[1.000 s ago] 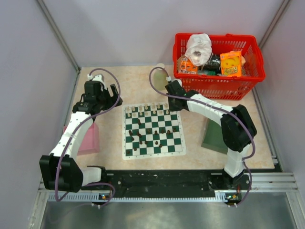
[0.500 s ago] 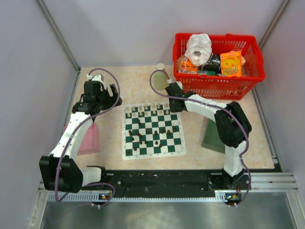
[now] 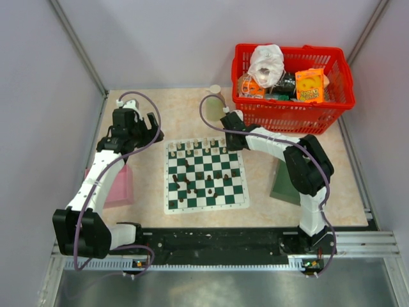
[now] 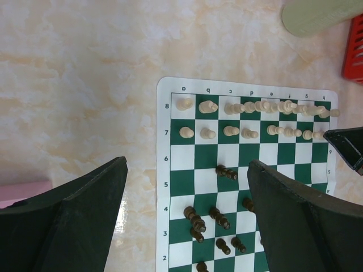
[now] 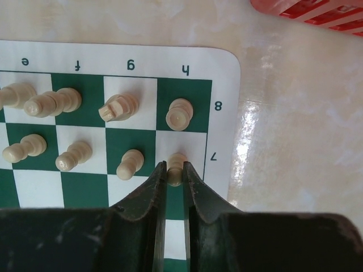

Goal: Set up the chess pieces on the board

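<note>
The board (image 3: 206, 208) lies between the arms. Cream chess pieces (image 3: 203, 147) stand in its two far rows, and dark chess pieces (image 3: 195, 182) are scattered over the middle, some lying down. My right gripper (image 5: 176, 165) is at the board's far right corner, shut on a cream pawn (image 5: 177, 170) that stands on the white h7 square near the board's border (image 5: 224, 73). My left gripper (image 4: 187, 164) hangs open above the board's left edge (image 4: 164, 170), holding nothing. Below it lie dark pieces (image 4: 221, 218), with the cream rows (image 4: 249, 107) beyond.
A red basket (image 3: 332, 105) of packets stands at the back right. A pale green cup (image 3: 215, 91) stands behind the board. A pink pad (image 3: 121, 185) lies at the left and a dark green tray (image 3: 284, 185) at the right under the right arm.
The right arm has drawn its elbow in towards the board while its gripper stays at the far right corner. The left arm has not moved.
</note>
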Robot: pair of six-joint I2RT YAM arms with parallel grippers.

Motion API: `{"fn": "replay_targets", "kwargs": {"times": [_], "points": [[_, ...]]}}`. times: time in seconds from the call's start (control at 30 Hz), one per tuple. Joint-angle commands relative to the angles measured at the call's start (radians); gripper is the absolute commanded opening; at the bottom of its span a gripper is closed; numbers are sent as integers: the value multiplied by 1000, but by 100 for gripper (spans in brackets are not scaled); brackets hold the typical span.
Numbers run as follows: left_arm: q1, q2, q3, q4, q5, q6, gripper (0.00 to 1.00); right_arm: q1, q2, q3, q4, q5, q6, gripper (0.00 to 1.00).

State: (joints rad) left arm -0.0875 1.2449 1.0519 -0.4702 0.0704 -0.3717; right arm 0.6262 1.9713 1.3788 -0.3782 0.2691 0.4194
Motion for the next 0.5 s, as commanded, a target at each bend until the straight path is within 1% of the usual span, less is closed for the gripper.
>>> {"fn": "replay_targets", "kwargs": {"times": [0.0,0.17,0.3,0.47], "points": [[5,-30,-13,39,-6,1,92,-13,9,11,64,5,-13,14],[5,-33,-16,39,-6,1,93,-13,-11,6,52,-14,-22,24],[5,-36,-16,39,-11,1,93,-13,-51,23,27,-39,-34,34],[5,-44,-21,39,-27,-4,96,-10,-127,48,-16,-86,-54,42]]}}
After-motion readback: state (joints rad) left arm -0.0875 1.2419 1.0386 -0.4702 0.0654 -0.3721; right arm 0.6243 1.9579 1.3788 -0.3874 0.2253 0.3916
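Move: The pawn is already between the right hand's fingertips, standing on h7 with its middle about 1 cm below the hand point. The rook on h8 is some 3 cm ahead, the g7 pawn 3 cm to the left and the g8 knight 3 cm ahead and 3 cm left; a dark piece stands about 9 cm straight back. From the left hand, the h7 pawn lies roughly 22 cm right, 6 cm ahead and 16 cm below. The right fingers part from nearly shut to a bit under half open and let go of the pawn on h7, the hand staying low and almost in place between the rook and the g7 pawn. As they widen, the hand eases barely half a centimetre left, then just begins to rise and draw back by about as little, leaving the pawn free in the gap between the tips. ##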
